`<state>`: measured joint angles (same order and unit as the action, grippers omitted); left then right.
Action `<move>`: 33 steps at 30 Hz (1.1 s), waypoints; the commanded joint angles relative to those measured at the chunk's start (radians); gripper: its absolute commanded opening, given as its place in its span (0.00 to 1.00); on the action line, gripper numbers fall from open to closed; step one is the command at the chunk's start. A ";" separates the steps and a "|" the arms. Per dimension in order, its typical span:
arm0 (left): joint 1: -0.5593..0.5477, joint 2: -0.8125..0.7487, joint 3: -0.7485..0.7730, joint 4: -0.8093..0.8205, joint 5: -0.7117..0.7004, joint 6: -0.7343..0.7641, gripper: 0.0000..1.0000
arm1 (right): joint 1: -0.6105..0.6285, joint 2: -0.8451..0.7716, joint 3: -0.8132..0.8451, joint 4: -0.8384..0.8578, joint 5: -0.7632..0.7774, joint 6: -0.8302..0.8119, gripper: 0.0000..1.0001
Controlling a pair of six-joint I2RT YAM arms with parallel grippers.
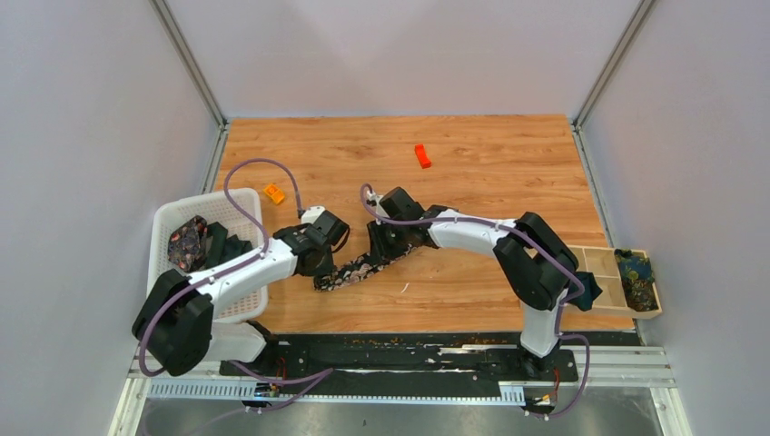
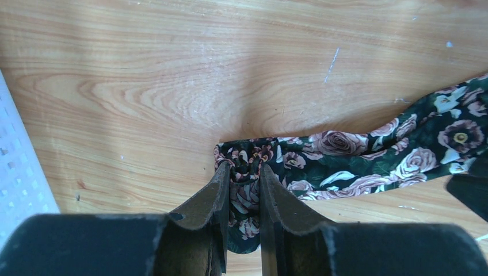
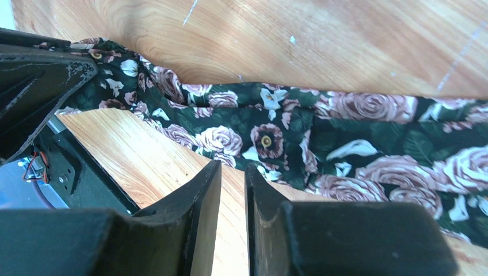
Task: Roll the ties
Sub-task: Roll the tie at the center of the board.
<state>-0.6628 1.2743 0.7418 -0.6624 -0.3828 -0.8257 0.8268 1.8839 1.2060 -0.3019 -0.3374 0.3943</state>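
Observation:
A black tie with pink-white roses [image 1: 363, 266] lies slanted across the wooden table between both arms. My left gripper [image 1: 323, 269] is shut on its near-left end. In the left wrist view the fabric is bunched between the fingers of that gripper [image 2: 246, 172], and the rest of the tie [image 2: 345, 155] runs off to the right. My right gripper [image 1: 382, 253] hangs over the middle of the strip. In the right wrist view, bare wood shows through the narrow gap of the right gripper [image 3: 233, 167]. The tie [image 3: 322, 132] lies just beyond its tips.
A white basket [image 1: 168, 218] at the left holds a rolled floral tie [image 1: 186, 243]. A wooden compartment tray [image 1: 599, 250] at the right edge holds patterned fabric [image 1: 636, 277]. Two orange blocks [image 1: 273, 193] [image 1: 422, 155] lie farther back on the table.

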 commanded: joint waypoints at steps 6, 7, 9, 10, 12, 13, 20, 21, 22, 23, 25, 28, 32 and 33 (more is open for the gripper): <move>-0.057 0.124 0.106 -0.046 -0.075 0.038 0.08 | -0.026 -0.131 -0.069 0.008 0.034 -0.016 0.23; -0.065 0.149 0.118 -0.051 -0.078 0.040 0.08 | -0.027 -0.137 -0.074 0.006 0.036 -0.015 0.23; -0.078 0.185 0.145 -0.059 -0.081 0.048 0.09 | -0.030 -0.150 -0.081 0.002 0.046 -0.016 0.23; -0.084 0.200 0.158 -0.059 -0.080 0.049 0.09 | -0.032 -0.156 -0.084 -0.001 0.051 -0.016 0.23; -0.097 0.233 0.180 -0.061 -0.073 0.049 0.11 | -0.037 -0.169 -0.090 -0.008 0.061 -0.017 0.23; -0.103 0.247 0.192 -0.065 -0.074 0.049 0.12 | -0.040 -0.175 -0.093 -0.012 0.067 -0.017 0.23; -0.147 0.328 0.249 -0.109 -0.110 0.025 0.36 | -0.059 -0.204 -0.120 -0.023 0.076 -0.017 0.23; -0.152 0.327 0.249 -0.108 -0.111 0.022 0.40 | -0.061 -0.207 -0.123 -0.023 0.078 -0.017 0.23; -0.156 0.323 0.250 -0.109 -0.111 0.018 0.44 | -0.063 -0.210 -0.126 -0.023 0.078 -0.018 0.23; -0.159 0.316 0.250 -0.107 -0.109 0.016 0.46 | -0.063 -0.213 -0.127 -0.023 0.080 -0.016 0.23; -0.166 0.300 0.255 -0.109 -0.101 0.015 0.49 | -0.064 -0.216 -0.126 -0.024 0.080 -0.016 0.23; -0.170 0.270 0.261 -0.112 -0.092 0.018 0.54 | -0.066 -0.218 -0.119 -0.025 0.078 -0.010 0.23; -0.170 0.226 0.252 -0.104 -0.072 0.019 0.61 | -0.065 -0.217 -0.109 -0.024 0.074 0.001 0.24; -0.170 0.212 0.246 -0.100 -0.069 0.019 0.64 | -0.065 -0.216 -0.108 -0.023 0.073 0.005 0.24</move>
<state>-0.8253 1.5627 0.9737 -0.7685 -0.4625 -0.7856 0.7643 1.7042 1.0836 -0.3363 -0.2707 0.3882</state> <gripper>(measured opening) 0.597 0.233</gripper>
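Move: The tie roll is already pinched between the left fingers, its middle about 1 cm below the hand point; the flat strip it rolls onto is centred some 10 cm right of the left hand, 1 cm ahead and 3 cm below. The white scrap lies roughly 17 cm right of the left hand and 4 cm back. From the right hand, the roll is about 11 cm left, 4 cm back and 3 cm below. The left hand tilts and carries the roll about 4 cm right, then opens; right hand rises and moves right. ##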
